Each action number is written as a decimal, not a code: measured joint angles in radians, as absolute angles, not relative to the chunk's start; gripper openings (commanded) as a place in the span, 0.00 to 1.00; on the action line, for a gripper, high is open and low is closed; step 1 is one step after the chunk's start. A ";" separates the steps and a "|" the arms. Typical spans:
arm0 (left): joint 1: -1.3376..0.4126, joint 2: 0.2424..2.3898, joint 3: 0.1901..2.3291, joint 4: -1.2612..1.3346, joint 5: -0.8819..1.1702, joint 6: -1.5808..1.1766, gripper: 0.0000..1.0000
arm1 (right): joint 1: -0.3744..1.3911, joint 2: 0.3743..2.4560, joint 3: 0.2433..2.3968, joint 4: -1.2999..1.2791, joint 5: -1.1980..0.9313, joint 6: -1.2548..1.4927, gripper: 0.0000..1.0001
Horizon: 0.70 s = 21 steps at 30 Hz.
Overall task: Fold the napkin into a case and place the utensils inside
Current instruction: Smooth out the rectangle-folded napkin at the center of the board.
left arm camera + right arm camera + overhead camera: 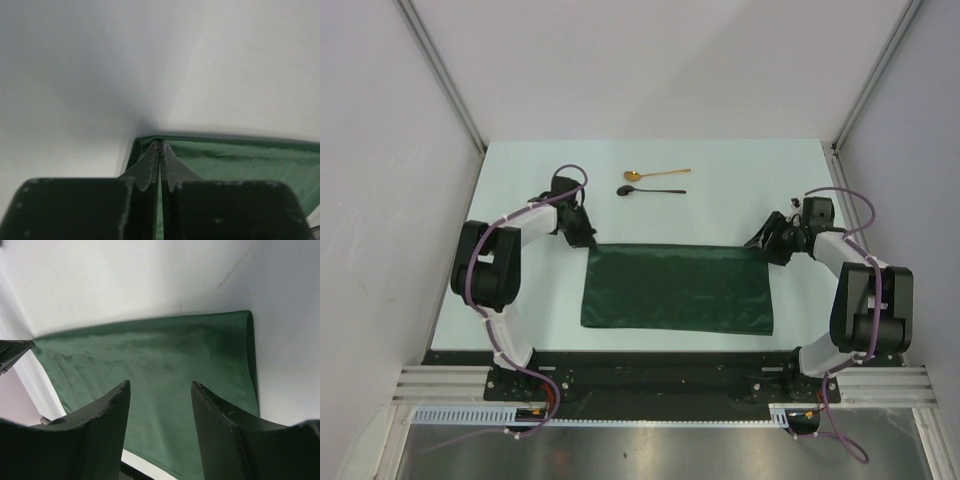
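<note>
The dark green napkin lies flat on the table as a wide folded rectangle. My left gripper is at its far left corner, and in the left wrist view the left gripper is shut with the tips pinching the folded edge of the napkin. My right gripper hangs at the far right corner, and in the right wrist view the right gripper is open over the napkin with nothing between its fingers. Behind the cloth lie the utensils, a gold spoon and a black spoon.
The pale table is closed in by white walls at the left, right and back. Both spoons lie side by side about midway between the napkin's far edge and the back wall.
</note>
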<state>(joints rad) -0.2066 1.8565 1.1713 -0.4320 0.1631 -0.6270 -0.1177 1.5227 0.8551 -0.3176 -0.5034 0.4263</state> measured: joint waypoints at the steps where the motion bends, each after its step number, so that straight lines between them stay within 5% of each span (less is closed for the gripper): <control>1: -0.205 1.864 1.176 -0.435 0.157 -0.627 0.03 | -0.117 1.540 0.850 -0.305 -0.505 0.429 0.56; 13: -0.177 1.927 1.254 -0.495 0.119 -0.627 0.02 | -0.151 1.671 0.842 -0.226 -0.516 0.450 0.55; 21: -0.178 1.797 1.221 -0.522 0.004 -0.601 0.33 | -0.126 1.588 0.902 -0.401 -0.268 0.434 0.64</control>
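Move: The left hand's shut fingertips rest on the napkin's far left corner, which lies about 1 cm to their left and 1 cm below. From this hand the dark spoon is some 16 cm ahead and 14 cm right, the gold spoon roughly 21 cm ahead and 15 cm right, both on the board. The napkin's far right corner lies about 2 cm ahead of the half-open right hand, 3 cm to its right and 4 cm below. Still touching the napkin's far left corner, the left fingertips draw it out to the left about 2 cm, easing slightly down and forward, then lift off, rising about 3 cm while going farther left and parting a little. The right hand, fingers staying half open, comes down about 4 cm towards the far right corner, pauses low, then swings about 3 cm right, rolling and starting to rise. ##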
